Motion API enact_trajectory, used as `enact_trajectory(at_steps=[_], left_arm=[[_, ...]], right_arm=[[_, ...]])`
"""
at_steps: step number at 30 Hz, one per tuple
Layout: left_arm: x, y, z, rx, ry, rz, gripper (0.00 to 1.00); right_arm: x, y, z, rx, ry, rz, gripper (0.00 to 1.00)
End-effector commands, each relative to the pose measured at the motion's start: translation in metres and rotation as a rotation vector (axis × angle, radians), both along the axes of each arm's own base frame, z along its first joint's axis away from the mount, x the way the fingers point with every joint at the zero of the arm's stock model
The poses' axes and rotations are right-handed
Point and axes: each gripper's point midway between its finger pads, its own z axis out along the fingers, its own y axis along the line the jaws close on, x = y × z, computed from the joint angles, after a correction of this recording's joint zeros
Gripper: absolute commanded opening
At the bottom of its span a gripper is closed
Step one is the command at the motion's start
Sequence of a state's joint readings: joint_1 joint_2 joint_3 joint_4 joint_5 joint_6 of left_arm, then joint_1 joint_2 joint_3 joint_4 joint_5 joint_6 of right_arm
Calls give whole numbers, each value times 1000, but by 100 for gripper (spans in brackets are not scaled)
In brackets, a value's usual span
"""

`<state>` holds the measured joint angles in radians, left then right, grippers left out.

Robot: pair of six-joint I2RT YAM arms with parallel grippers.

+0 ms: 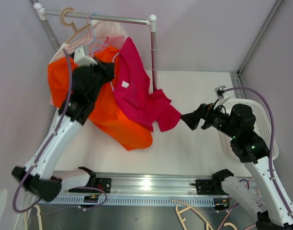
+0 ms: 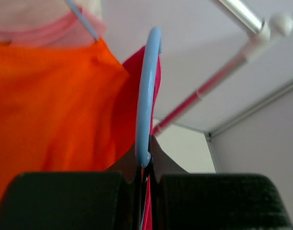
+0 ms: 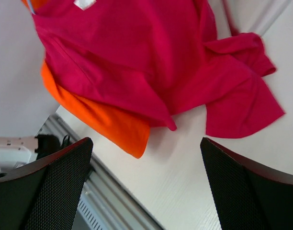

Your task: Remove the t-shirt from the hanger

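A magenta t-shirt point(image 1: 137, 91) hangs from a light blue hanger point(image 1: 94, 36) held off the rack, its lower part hanging above the white table. My left gripper point(image 1: 106, 72) is up at the shirt's neck. In the left wrist view it point(image 2: 145, 163) is shut on the blue hanger point(image 2: 147, 96), with magenta cloth point(image 2: 155, 81) caught between the jaws. My right gripper point(image 1: 188, 120) is open and empty, pointing at the shirt's right hem. In the right wrist view point(image 3: 145, 141) the shirt point(image 3: 151, 62) lies just beyond the fingers.
An orange t-shirt point(image 1: 108, 120) hangs behind the magenta one, with a pale pink garment point(image 1: 108, 31) and a wooden hanger point(image 1: 67, 17) on the rack rail point(image 1: 118, 19). A white basket point(image 1: 264, 124) stands at the right. Loose hangers point(image 1: 194, 215) lie at the near edge.
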<state>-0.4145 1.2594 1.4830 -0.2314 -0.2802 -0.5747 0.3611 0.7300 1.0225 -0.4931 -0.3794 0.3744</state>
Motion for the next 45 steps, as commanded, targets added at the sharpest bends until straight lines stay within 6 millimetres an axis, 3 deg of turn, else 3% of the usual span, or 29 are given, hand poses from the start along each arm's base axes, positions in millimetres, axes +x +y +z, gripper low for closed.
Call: enact_trajectory(at_steps=[1,3,4,8,12,13,14,16,19,20,22,23,24,25,27,28,29,30,31,32,33,34,37,38,39,40,41,43,45], left_arm=[[-49,-2,6,-165,-135,-42,0],[-81,-11,29,-245,-231,-141,1],[-84,-21,10,-230,-206,-187,0],[-105,-59,-9,-205,-115,-355,1],[-129,-93,-50,-216,73,-520,1],[-146,-107,-54,-231,101,-623,1],[-154,-116,-69,-260,155,-667,0],[-164,-121,-77,-264,187,-665,1],[-146,-86,-62,-225,169,-412,1],[-136,-84,-68,-193,202,-360,0],[-127,-65,-37,-178,219,-228,1],[-121,-63,-41,-200,274,-168,1],[-106,-70,-60,-171,356,-100,1],[-104,-67,-18,-233,313,-77,1],[-85,-66,-23,-174,334,26,0],[-80,-67,-13,-175,314,39,0],[-74,-68,-11,-148,298,46,1],[-70,-67,-3,-143,274,66,1],[-62,-71,-10,-117,282,83,1],[-60,-69,1,-113,258,90,1],[-58,-70,-1,-96,259,95,0],[-55,-72,1,-93,261,97,0],[-54,-76,-3,-81,275,87,1],[-54,-76,-5,-74,275,86,1],[-54,-77,-5,-72,273,85,1],[-54,-75,-3,-58,265,85,1],[-54,-73,1,-52,252,84,1],[-52,-70,12,-15,203,82,1],[-51,-68,24,10,159,67,1]], right_arm=[[-19,21,22,55,-77,122,100],[-22,25,18,35,-74,131,99],[-21,26,15,26,-69,130,100],[-20,29,6,4,-57,125,99],[-20,28,3,3,-57,117,100],[-20,27,3,-2,-59,113,99],[-21,27,3,-2,-59,113,100],[-26,29,6,0,-70,146,99],[-40,41,11,19,-94,244,99],[-48,49,12,19,-103,283,100],[-45,56,13,9,-146,256,99],[-46,60,12,-5,-173,248,100],[-62,75,12,-8,-198,304,99],[-50,78,8,-35,-220,234,99],[-64,100,2,-84,-269,268,100],[-63,114,-7,-110,-289,257,99],[-54,114,-10,-145,-314,170,100],[-68,127,-14,-179,-365,206,99],[-66,138,-13,-176,-398,169,100],[-64,142,-19,-190,-420,134,100],[-62,144,-7,-163,-464,82,99],[-59,150,-16,-183,-476,69,99],[-50,160,-8,-149,-506,25,99],[-44,170,-10,-173,-496,10,92],[-35,171,-16,-224,-477,-26,77],[-29,173,-21,-258,-463,-56,11],[-27,175,-24,-286,-451,-74,0],[-34,182,-31,-322,-449,-45,0],[-60,185,-33,-284,-446,42,0]])
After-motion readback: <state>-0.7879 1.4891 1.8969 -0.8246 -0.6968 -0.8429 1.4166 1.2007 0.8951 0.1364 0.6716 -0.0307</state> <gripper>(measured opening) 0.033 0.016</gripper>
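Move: The t-shirt (crimson), on the blue hanger whose hook the left hand already holds, has its middle some 18 cm below that hand and about 9 cm to its right, neither ahead nor back. The orange shirt hangs roughly 22 cm below the left hand, 3 cm left and 2 cm back; the rack post stands 17 cm ahead, 14 cm right and 20 cm lower. From the open right hand the t-shirt's middle is about 16 cm ahead, 23 cm left and 8 cm lower. Fingers still shut on the blue hook, the left hand swings the hanger and t-shirt back about 15 cm, down and to its right, away from the rack, then returns up and part of the way forward, ending near 8 cm right of where it began and tipped some 20 degrees down. The right hand holds nearly still at first, then sweeps left some 19 cm to the hanging t-shirt, curving back and then forward as it sinks and tilts, and its wide-open fingers close to pinch the cloth at the shirt's near side. ##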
